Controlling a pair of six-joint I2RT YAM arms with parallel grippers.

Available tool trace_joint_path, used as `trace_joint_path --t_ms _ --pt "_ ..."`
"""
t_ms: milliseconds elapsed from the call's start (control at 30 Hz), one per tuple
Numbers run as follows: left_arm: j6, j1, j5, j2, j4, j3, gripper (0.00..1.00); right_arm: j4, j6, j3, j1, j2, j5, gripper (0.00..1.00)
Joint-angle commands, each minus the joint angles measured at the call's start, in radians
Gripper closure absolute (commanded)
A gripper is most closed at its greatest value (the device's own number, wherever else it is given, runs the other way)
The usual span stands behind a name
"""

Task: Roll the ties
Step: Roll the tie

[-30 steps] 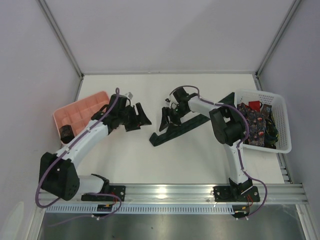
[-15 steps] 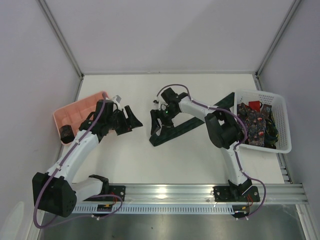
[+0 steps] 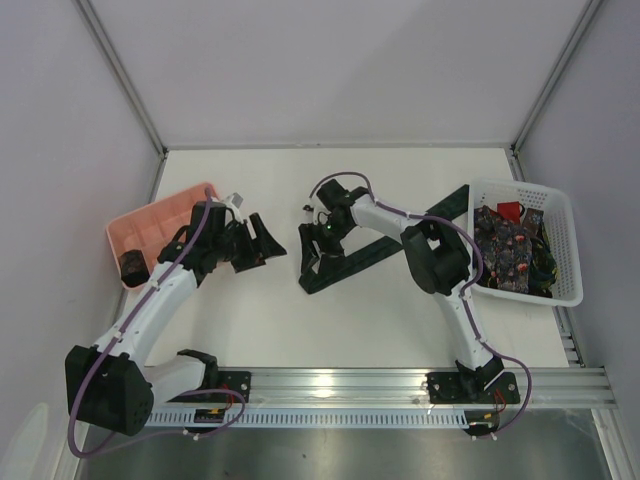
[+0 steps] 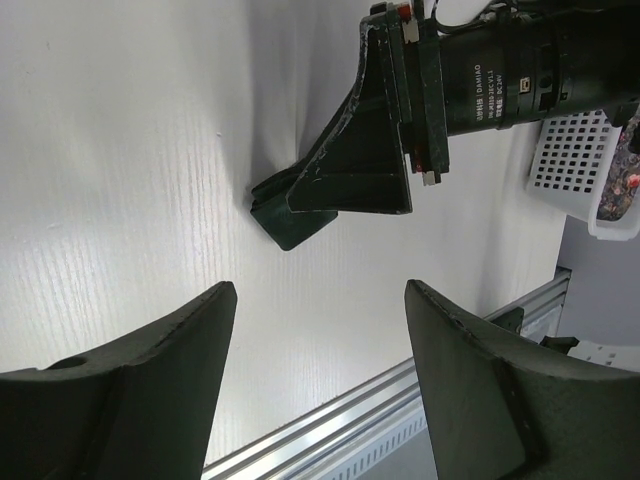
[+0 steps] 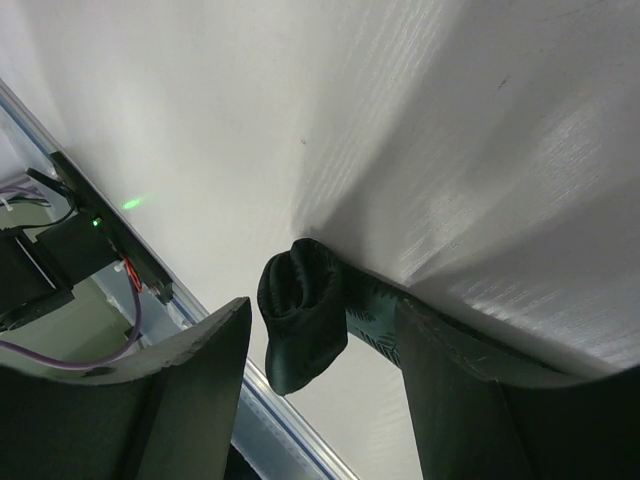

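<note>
A dark green tie [image 3: 385, 245] lies stretched diagonally across the table, from the middle towards the basket. Its near-left end [image 5: 300, 300] is curled into a small loose roll. My right gripper [image 3: 318, 253] stands over that end. In the right wrist view the right gripper [image 5: 322, 310] is open, and the roll sits between the fingers with a gap on the left side. My left gripper [image 3: 268, 237] hovers open and empty just left of it. From the left wrist, the left gripper [image 4: 320, 290] faces the tie's end [image 4: 285, 222] and the right gripper's finger [image 4: 365, 150].
A pink compartment tray [image 3: 165, 215] sits at the left with a small dark coil [image 3: 131, 266] in one cell. A white lattice basket [image 3: 560, 235] at the right holds a floral tie [image 3: 505, 250], a red one [image 3: 510, 210] and other dark ties. A metal rail [image 3: 350, 383] runs along the near edge.
My right gripper has slid left and nearer along the green tie to its end. The left gripper has drawn back a little to the left as its arm changed pose.
</note>
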Motion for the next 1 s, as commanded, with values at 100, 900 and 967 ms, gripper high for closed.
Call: trace_joint_path --t_ms 100,900,967 --pt "0.006 0.014 0.031 -0.033 0.031 -0.01 0.25 -0.016 0.017 0.04 0.018 0.015 -0.001 0.4" --pt "-0.007 0.046 0.067 -0.03 0.069 -0.054 0.25 -0.108 0.137 0.098 0.05 0.009 0.067 0.81" --pt "-0.01 0.048 0.07 -0.027 0.083 -0.06 0.25 -0.166 0.166 0.124 0.054 0.007 0.105 0.92"
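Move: The tie's rolled near end sits between the right hand's open fingers, its middle about 2 cm back, 1 cm left and 1 cm below the hand point. The tie's flat strip runs off to the right and outward, its middle some 18 cm right and 5 cm ahead; the pink tray is roughly 35 cm left and 7 cm ahead. From the left hand, the rolled end lies about 6 cm right, 2 cm ahead and 13 cm below. Ease the right gripper back about 1.5 cm and a little left, staying low with the fingers still straddling the tie's rolled end. Then stop and close both fingertips from well open to nearly shut, pinching the roll from its two sides, and lift slightly, just under 1 cm, as they shut. ##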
